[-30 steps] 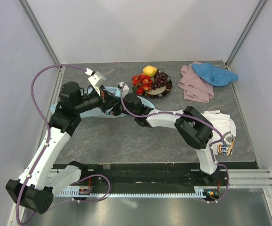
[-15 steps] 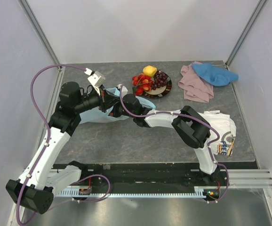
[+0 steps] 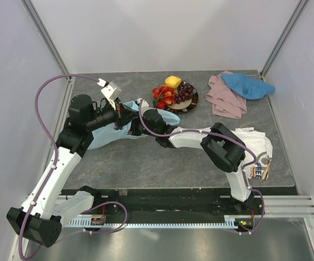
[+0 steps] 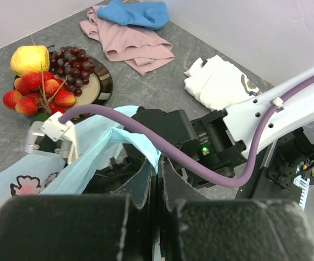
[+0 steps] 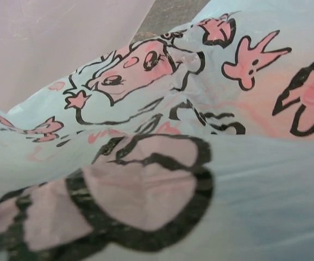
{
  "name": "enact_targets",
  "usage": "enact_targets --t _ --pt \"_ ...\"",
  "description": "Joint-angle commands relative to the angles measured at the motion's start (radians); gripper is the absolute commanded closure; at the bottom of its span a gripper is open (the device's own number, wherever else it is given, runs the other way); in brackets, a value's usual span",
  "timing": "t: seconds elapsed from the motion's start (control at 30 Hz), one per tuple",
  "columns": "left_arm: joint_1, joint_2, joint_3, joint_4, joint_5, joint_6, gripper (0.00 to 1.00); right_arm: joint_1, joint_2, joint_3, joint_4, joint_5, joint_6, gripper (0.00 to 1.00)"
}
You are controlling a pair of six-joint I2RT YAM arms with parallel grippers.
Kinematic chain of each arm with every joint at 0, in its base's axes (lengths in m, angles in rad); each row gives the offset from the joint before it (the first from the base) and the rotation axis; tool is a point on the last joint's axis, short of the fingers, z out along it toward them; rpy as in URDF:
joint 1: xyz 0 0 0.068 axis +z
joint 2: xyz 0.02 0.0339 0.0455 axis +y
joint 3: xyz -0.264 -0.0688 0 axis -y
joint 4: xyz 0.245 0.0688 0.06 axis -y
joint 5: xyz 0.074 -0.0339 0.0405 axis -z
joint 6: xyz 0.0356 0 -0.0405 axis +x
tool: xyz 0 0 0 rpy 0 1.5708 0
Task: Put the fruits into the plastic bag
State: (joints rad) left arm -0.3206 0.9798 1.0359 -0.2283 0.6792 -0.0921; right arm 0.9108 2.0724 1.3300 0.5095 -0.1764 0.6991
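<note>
The plastic bag [image 3: 104, 136], light blue with pink-and-black cartoon prints, lies left of centre. My left gripper [image 3: 127, 115] is shut on its upper rim; the left wrist view shows the film [image 4: 86, 157] pinched between the fingertips [image 4: 158, 161]. My right gripper [image 3: 134, 128] reaches into the bag's mouth. Bag film [image 5: 200, 109] fills the right wrist view and hides its fingers. The fruits sit on a dark-rimmed plate [image 3: 194, 101]: lemon [image 3: 172, 81], grapes [image 3: 186, 91] and strawberries [image 3: 163, 97]. They also show in the left wrist view [image 4: 48, 76].
A pink cloth [image 3: 227, 102] with a blue cloth [image 3: 247, 85] on it lies at the back right. A white printed cloth [image 3: 257, 142] lies at the right under my right arm. Frame posts and walls close in the table.
My right gripper has opened wider in the bag's mouth. The bag's body no longer reaches as far left. My left gripper has stayed shut on the rim.
</note>
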Motion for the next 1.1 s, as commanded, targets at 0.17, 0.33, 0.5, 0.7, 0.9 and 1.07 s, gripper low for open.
enact_targets --t 0.17,0.33,0.5,0.7,0.9,1.07 --pt "0.002 -0.053 0.010 0.009 -0.253 -0.018 0.99 0.002 -0.320 -0.256 0.061 0.041 -0.076 0.04" --pt "0.002 -0.066 0.006 0.009 -0.294 -0.018 0.98 0.003 -0.460 -0.350 -0.103 0.110 -0.173 0.04" --pt "0.003 -0.062 0.006 0.007 -0.297 -0.017 0.98 0.002 -0.622 -0.406 -0.251 0.195 -0.216 0.03" --pt "0.003 -0.064 0.006 0.006 -0.313 -0.012 0.98 0.000 -0.781 -0.411 -0.578 0.510 -0.351 0.03" --pt "0.003 -0.066 0.006 0.004 -0.317 -0.009 0.98 -0.013 -0.851 -0.453 -0.752 0.670 -0.397 0.03" --pt "0.003 -0.064 0.006 0.004 -0.319 -0.009 0.98 -0.062 -0.853 -0.483 -0.752 0.611 -0.403 0.03"
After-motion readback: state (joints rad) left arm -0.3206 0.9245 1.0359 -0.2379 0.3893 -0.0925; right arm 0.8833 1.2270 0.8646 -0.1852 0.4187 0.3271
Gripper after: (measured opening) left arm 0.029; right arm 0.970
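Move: The right hand is inside the plastic bag, already wide open. The bag's loose right end lies roughly 28 cm to its right, 7 cm farther out and 10 cm lower. The orange in the bag is about 5 cm to its right and 9 cm below. The fruit plate sits some 30 cm to its right and 20 cm ahead. From the left hand, pinching the rim high up, that loose end is about 20 cm right, 7 cm ahead and 30 cm down. With its fingers staying wide open, the right hand draws out of the bag to its right, some 26 cm, first easing back about 5 cm and rising about 8 cm, then dipping about 4 cm by the bag's loose end while the wrist turns clockwise and rolls its left side down so the fingers point more forward and down. The left hand keeps its pinch on the rim and shifts about 4 cm, left and forward, swinging some 15 degrees counter-clockwise before holding still. ##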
